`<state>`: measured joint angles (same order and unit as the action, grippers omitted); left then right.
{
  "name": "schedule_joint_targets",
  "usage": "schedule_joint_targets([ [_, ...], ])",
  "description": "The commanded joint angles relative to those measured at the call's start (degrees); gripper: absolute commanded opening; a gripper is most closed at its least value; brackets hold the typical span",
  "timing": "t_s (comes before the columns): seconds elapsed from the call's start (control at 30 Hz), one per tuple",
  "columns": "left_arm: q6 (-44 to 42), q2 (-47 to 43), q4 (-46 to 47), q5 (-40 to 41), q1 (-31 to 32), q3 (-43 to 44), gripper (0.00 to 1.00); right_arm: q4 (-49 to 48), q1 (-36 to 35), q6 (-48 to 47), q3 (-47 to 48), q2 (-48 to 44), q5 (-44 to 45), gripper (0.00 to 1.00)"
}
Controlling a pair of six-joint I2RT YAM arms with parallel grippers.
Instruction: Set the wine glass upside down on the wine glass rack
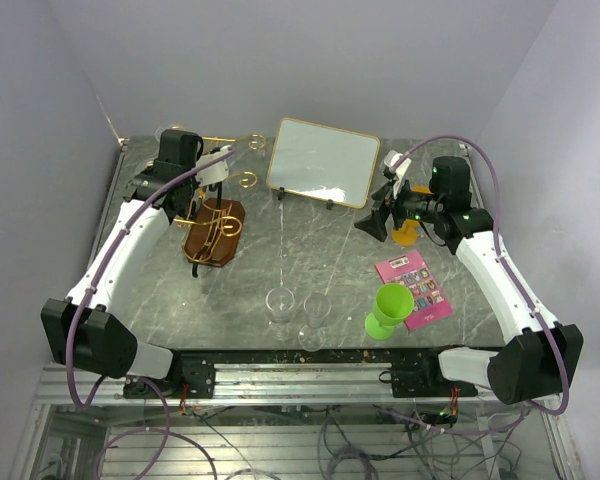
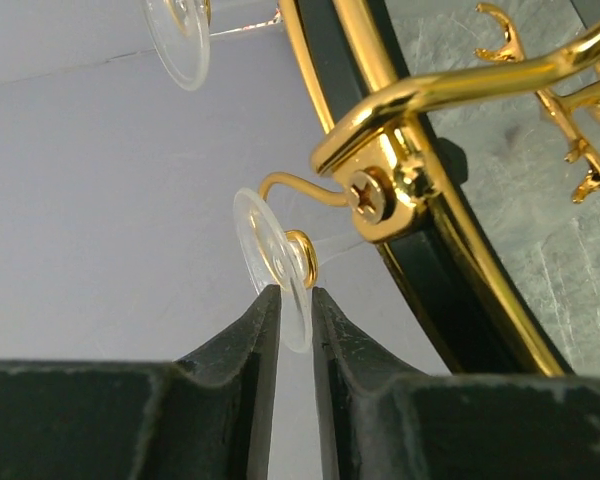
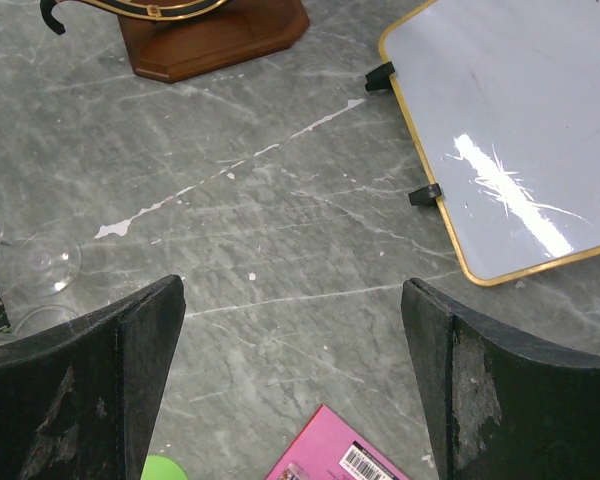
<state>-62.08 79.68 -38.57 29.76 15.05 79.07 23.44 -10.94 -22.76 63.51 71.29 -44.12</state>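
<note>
The wine glass rack (image 1: pixel 212 225) is gold wire on a dark wooden base at the back left. In the left wrist view a clear wine glass foot (image 2: pixel 270 255) hangs on a curled gold arm (image 2: pixel 450 90) of the rack, stem pointing away. My left gripper (image 2: pixel 292 292) has its jaws a little apart on either side of that foot's lower rim, with a thin gap showing. A second clear foot (image 2: pixel 178 35) shows higher up. My left gripper (image 1: pixel 218 165) is above the rack. My right gripper (image 1: pixel 372 222) hovers wide open over bare table (image 3: pixel 292 300), holding nothing.
A gold-framed white board (image 1: pixel 320 162) leans at the back centre. Two clear glasses (image 1: pixel 280 302) (image 1: pixel 316 310) stand near the front, with a green cup (image 1: pixel 390 305) and a pink card (image 1: pixel 413 288) to their right. An orange object (image 1: pixel 407 235) lies under the right gripper.
</note>
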Motion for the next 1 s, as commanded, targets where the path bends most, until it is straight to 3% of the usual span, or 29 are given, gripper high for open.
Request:
schedule_joint_targets([
  [0.0, 0.77, -0.62, -1.94, -0.93, 0.24, 1.57, 0.31, -0.94, 0.07, -0.31, -0.69, -0.28, 0.24, 0.89],
  [0.63, 3.07, -6.19, -4.06, -2.17, 0.24, 2.50, 0.65, -0.77, 0.52, -0.66, -0.58, -0.41, 0.92, 0.89],
  [0.97, 13.59, -11.86, -2.68, -8.98, 0.24, 4.03, 0.78, 5.00, 0.01, -2.82, 2.96, -1.23, 3.94, 0.89],
])
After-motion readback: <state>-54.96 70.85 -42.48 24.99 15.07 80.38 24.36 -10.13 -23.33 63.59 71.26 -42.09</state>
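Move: The wine glass already hangs upside down from the rack's middle left loop. The middle of its foot is about 3 cm ahead of the left hand, 2 cm to its right and level with it, and the near rim still stands between the loosened fingertips. The rack's hoop is some 9 cm to this hand's right and 1 cm ahead; the other hung glass's foot is about 10 cm ahead and 7 cm right. From the right hand, the aimed-at foot lies roughly 10 cm ahead, 44 cm left and 3 cm higher. The left fingers, already slightly parted around the rim of the wine glass foot, spread on steadily from about a quarter to three quarters open, the hand almost still at first, so that the rim is left clear between them. Then the hand draws off the foot up and back at a quickening pace, about 5 cm in all, away from the glass and rack, while the wrist tilts the fingers a little upward and rolls its left side down, some 10 degrees altogether. ##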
